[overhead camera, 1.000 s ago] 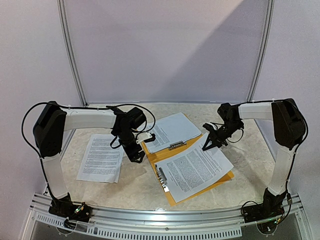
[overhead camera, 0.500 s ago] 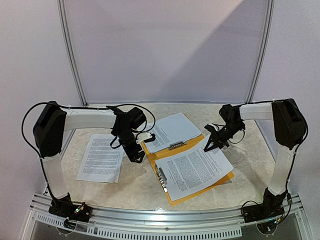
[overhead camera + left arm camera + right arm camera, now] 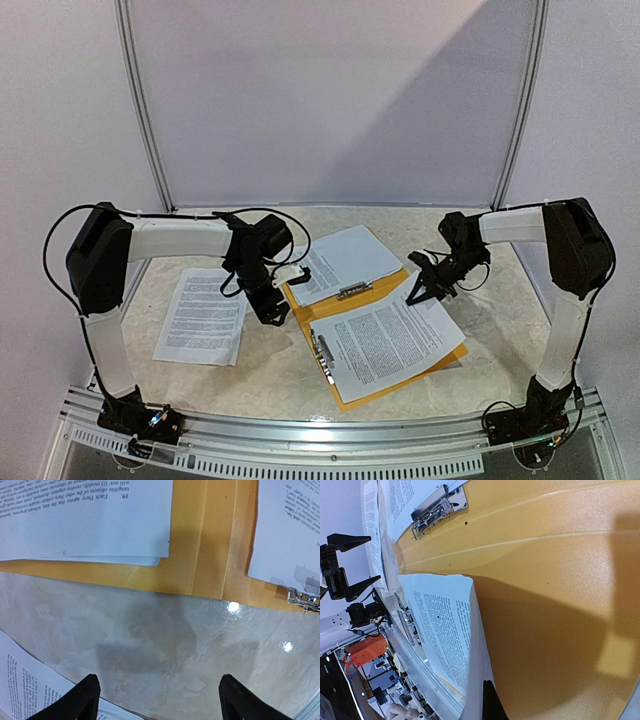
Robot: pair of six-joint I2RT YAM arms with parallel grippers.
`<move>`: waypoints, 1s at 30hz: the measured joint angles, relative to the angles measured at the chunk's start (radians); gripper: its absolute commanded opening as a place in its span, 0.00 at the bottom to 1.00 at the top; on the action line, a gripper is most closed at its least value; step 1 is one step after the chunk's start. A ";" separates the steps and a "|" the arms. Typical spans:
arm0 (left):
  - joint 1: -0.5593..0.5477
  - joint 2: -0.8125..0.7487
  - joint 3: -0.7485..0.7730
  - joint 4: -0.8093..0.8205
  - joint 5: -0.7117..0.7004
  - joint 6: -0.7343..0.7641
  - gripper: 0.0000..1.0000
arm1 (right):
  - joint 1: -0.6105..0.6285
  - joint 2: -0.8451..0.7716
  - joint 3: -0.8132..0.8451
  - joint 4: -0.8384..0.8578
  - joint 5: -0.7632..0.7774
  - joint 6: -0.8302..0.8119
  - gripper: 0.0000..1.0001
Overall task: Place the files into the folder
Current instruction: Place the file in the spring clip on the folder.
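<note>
The orange-yellow folder (image 3: 322,305) lies open on the table, with a metal clip (image 3: 354,291) at its middle fold. One white printed sheet (image 3: 345,260) rests on its far half and another (image 3: 385,340) on its near half. Two more sheets (image 3: 203,315) lie loose on the table to the left. My right gripper (image 3: 416,289) is shut on the far corner of the near sheet (image 3: 445,625), whose edge curls up off the folder (image 3: 545,580) to the finger (image 3: 487,700). My left gripper (image 3: 157,680) hangs open over bare table beside the folder's left edge (image 3: 215,555), holding nothing.
A second metal clip (image 3: 323,355) sits along the near sheet's left side. The marble table (image 3: 280,375) ends at a metal rail (image 3: 330,435) in front. White walls and straight frame posts (image 3: 140,110) close the back and sides.
My right gripper has shifted slightly to the right with the sheet's corner in it. The left arm has not moved.
</note>
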 measured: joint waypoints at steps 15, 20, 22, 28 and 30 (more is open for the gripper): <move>0.000 0.000 0.000 -0.004 -0.002 0.000 0.84 | 0.000 0.000 0.025 -0.033 0.111 0.006 0.99; 0.000 0.000 0.000 -0.004 -0.002 0.000 0.84 | 0.000 0.000 0.076 -0.076 0.232 0.010 0.99; 0.000 0.000 0.000 -0.004 -0.002 0.000 0.84 | 0.000 0.000 0.092 -0.085 0.273 0.013 0.99; 0.000 0.000 0.000 -0.006 -0.002 0.001 0.84 | 0.000 0.000 0.101 -0.092 0.305 0.014 0.99; 0.000 0.000 0.000 -0.008 -0.002 0.001 0.84 | 0.000 0.000 0.101 -0.092 0.306 0.014 0.99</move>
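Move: My right hand has the file pinched by its right-hand short edge, near the far corner, held a few centimetres up. The near half's spring clip, where the file's other end lies, is roughly 17 cm to the left and 13 cm back, 5 cm lower. The file's middle is about 5 cm left and 9 cm back, the far half's clip 12 cm left and 4 cm ahead. From my idle left hand, the near clip is about 10 cm right and 8 cm back. I open my right fingers wide and let go of the file's raised edge, sinking less than 1 cm as they part. Then I draw back outward, about 3.5 cm to the right and 2.5 cm forward, away from the near clip, while the wrist swings some 15 degrees so the slanted fingers point more steeply down over the file's far right corner. ##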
